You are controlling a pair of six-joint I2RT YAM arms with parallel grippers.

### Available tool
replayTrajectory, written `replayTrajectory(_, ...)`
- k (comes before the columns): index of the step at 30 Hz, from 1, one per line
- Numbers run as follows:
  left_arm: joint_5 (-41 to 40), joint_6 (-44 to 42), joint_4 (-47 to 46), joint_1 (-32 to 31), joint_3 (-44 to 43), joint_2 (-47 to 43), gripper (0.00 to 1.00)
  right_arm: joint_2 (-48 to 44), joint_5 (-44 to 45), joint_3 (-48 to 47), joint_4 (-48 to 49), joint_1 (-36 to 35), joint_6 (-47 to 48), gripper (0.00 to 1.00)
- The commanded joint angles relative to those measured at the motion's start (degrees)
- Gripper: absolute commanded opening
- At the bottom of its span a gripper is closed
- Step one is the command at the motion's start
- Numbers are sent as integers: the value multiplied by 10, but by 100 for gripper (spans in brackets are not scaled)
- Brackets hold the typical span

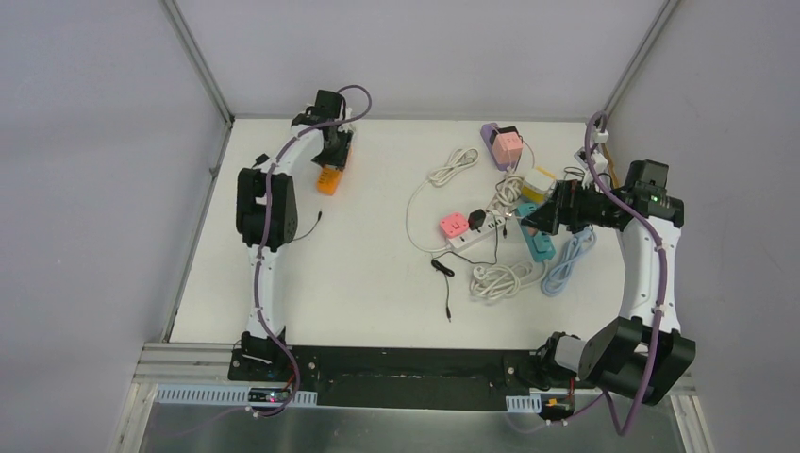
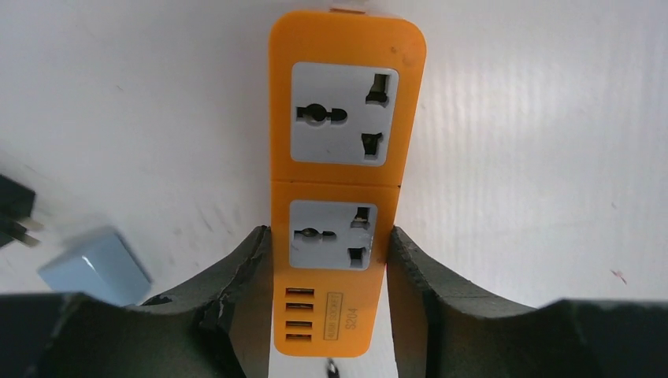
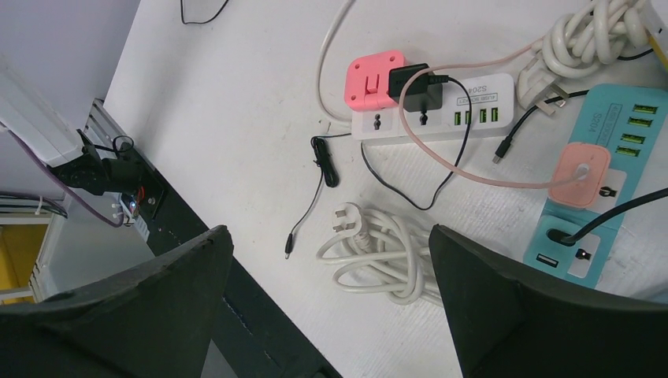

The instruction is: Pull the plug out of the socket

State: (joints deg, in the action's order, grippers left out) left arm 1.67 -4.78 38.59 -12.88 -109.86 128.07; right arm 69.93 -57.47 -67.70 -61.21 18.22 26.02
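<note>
An orange socket strip (image 2: pixel 346 157) is held tilted over the white table, and both of its grey sockets have nothing plugged in. My left gripper (image 2: pixel 327 260) holds the strip's USB end, jaws part-way open, with the fingertips (image 2: pixel 248 268) against both long sides. A pale blue plug adapter (image 2: pixel 96 266) lies loose on the table left of the strip, blurred, and a black plug (image 2: pixel 16 222) shows at the edge. In the top view the left gripper (image 1: pixel 333 151) is at the back left with the orange strip (image 1: pixel 329 179). My right gripper (image 3: pixel 331 260) hangs open and holds nothing.
Below the right gripper (image 1: pixel 536 220) are a white strip (image 3: pixel 441 114) with a pink adapter (image 3: pixel 372 79) and a black plug (image 3: pixel 415 85), a teal strip (image 3: pixel 610 157), and a coiled white cable (image 3: pixel 382 260). A purple strip (image 1: pixel 491 142) sits at the back. Walls close both sides.
</note>
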Motion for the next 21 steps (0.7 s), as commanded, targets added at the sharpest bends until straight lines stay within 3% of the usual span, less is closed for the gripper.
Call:
replayTrajectory(1,-60,-16,58,32,-110,55,0,-16,-9,-15,5,10,18,100)
replayTrajectory(4,-60,-4,56,55,-126,72,0,-15,-9,-17,4,14,17,100)
replayTrajectory(9,-47,22,55,75,-126,66,49,-16,-14,-19,5,18,13,100)
replayTrajectory(11,-58,42,60,78,-126,49,64,-21,-18,-19,8,20,10,100)
replayTrajectory(14,-56,59,62,79,-115,4,77,-36,-30,-5,14,22,7,100)
replayTrajectory(21,18,93,66,79,25,-174,83,-56,-24,14,28,31,-3,100)
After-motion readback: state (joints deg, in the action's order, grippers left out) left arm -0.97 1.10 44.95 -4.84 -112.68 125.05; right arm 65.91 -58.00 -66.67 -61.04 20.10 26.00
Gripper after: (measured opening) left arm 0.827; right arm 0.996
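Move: The orange power strip is already in the left fingers, gripped near its USB end just off the table. The bare patch it is taken to lies about 4 cm ahead, 6 cm left and 4 cm below the left hand. The blue plug sits some 14 cm left, level fore and aft, with the black adapter roughly 19 cm left and 5 cm ahead. A thin cable's tip is about 12 cm back and 4 cm left. From the idle right hand the patch is around 63 cm left, 27 cm ahead and 20 cm below. The orange strip, still pinched across its sides, is carried by the left hand about 7 cm left towards the blue plug and 3 cm forward, sinking slightly to the table. The fingers then spread wide and let go; still turning a little counter-clockwise, the open hand rises about 5 cm off the strip, drawing back a few centimetres. ##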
